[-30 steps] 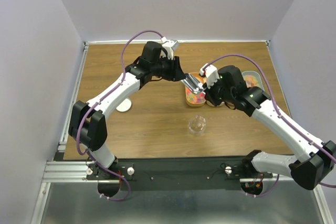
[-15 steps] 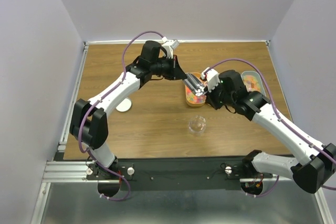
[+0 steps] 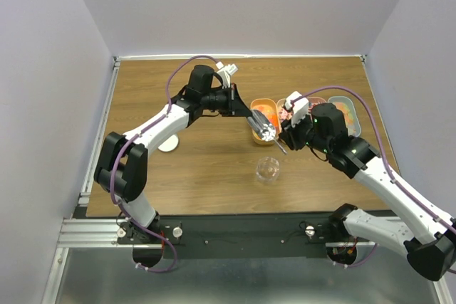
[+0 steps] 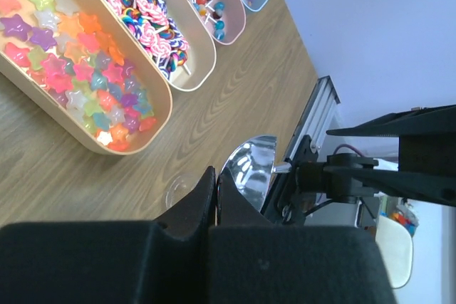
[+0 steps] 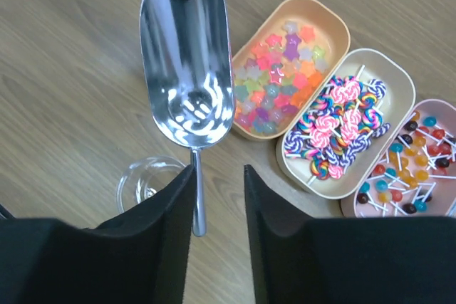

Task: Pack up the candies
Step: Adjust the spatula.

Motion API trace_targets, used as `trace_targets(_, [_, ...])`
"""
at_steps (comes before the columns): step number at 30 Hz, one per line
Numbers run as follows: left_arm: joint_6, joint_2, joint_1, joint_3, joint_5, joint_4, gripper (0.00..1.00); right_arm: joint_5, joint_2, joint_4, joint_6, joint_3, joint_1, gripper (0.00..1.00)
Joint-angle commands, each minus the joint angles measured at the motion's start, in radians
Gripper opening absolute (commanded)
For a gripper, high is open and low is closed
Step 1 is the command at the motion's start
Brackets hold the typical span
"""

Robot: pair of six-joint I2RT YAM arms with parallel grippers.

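The candies (image 5: 278, 80) are small multicoloured stars filling an orange oblong tray (image 5: 335, 23), also seen in the left wrist view (image 4: 78, 69) and from above (image 3: 265, 112). A metal scoop (image 5: 187, 69) hangs empty above the table beside that tray. My left gripper (image 4: 216, 183) is shut on the rim of the scoop's bowl (image 4: 249, 169). My right gripper (image 5: 218, 170) stands open. The scoop's handle (image 5: 198, 204) lies between its fingers, close along the left one. From above, the left gripper (image 3: 251, 115) and right gripper (image 3: 285, 135) face each other across the scoop (image 3: 265, 130).
A small clear cup (image 3: 268, 169) stands on the wood just in front of the scoop, also seen from the right wrist (image 5: 146, 183). Trays of swirl lollipops (image 5: 342, 119) and ball lollipops (image 5: 410, 176) lie right of the star tray. A white disc (image 3: 168, 144) lies at the left.
My left gripper has shut on the scoop's bowl rim. My right gripper has opened off the handle. The scoop has barely shifted and is still by the tray.
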Motion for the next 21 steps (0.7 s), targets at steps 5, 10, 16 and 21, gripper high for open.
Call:
trace_targets(5, [-0.105,-0.037,0.033,-0.024,0.055,0.087,0.00,-0.031,-0.038,0.063,0.027,-0.048,-0.001,0.61])
trace_targets(10, [-0.184,-0.058,0.050,-0.058,0.056,0.142,0.00,-0.085,-0.034,0.063,0.025,-0.074,-0.001,0.66])
trace_targets(16, [-0.296,-0.080,0.062,-0.107,0.095,0.234,0.00,-0.096,-0.003,0.086,0.002,-0.085,-0.001,0.65])
trace_targets(21, [-0.322,-0.091,0.064,-0.117,0.110,0.254,0.00,-0.090,0.028,0.112,-0.007,-0.077,-0.001,0.59])
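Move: Just under the right hand's half-open fingers runs the spatula's handle, its middle roughly 2 cm back, 1 cm left and 4 cm below. From the left hand, which already pinches the scoop's lip, the handle is some 10 cm back, 10 cm to the right and 4 cm lower. The glass jar stands about 12 cm back, 2 cm left of the right hand; the star-candy tray 6 cm ahead, 4 cm left; the lollipop tray 6 cm ahead, 6 cm right; all roughly 15 cm below. Keeping its shut fingers on the scoop's lip, the left hand lifts about 2 cm and draws about 1.5 cm left, turning some 10 degrees so its fingertips rise and swing forward. The right hand spreads its fingers wider and sinks nearly 2 cm over the handle, easing about 1 cm left and slightly back. ##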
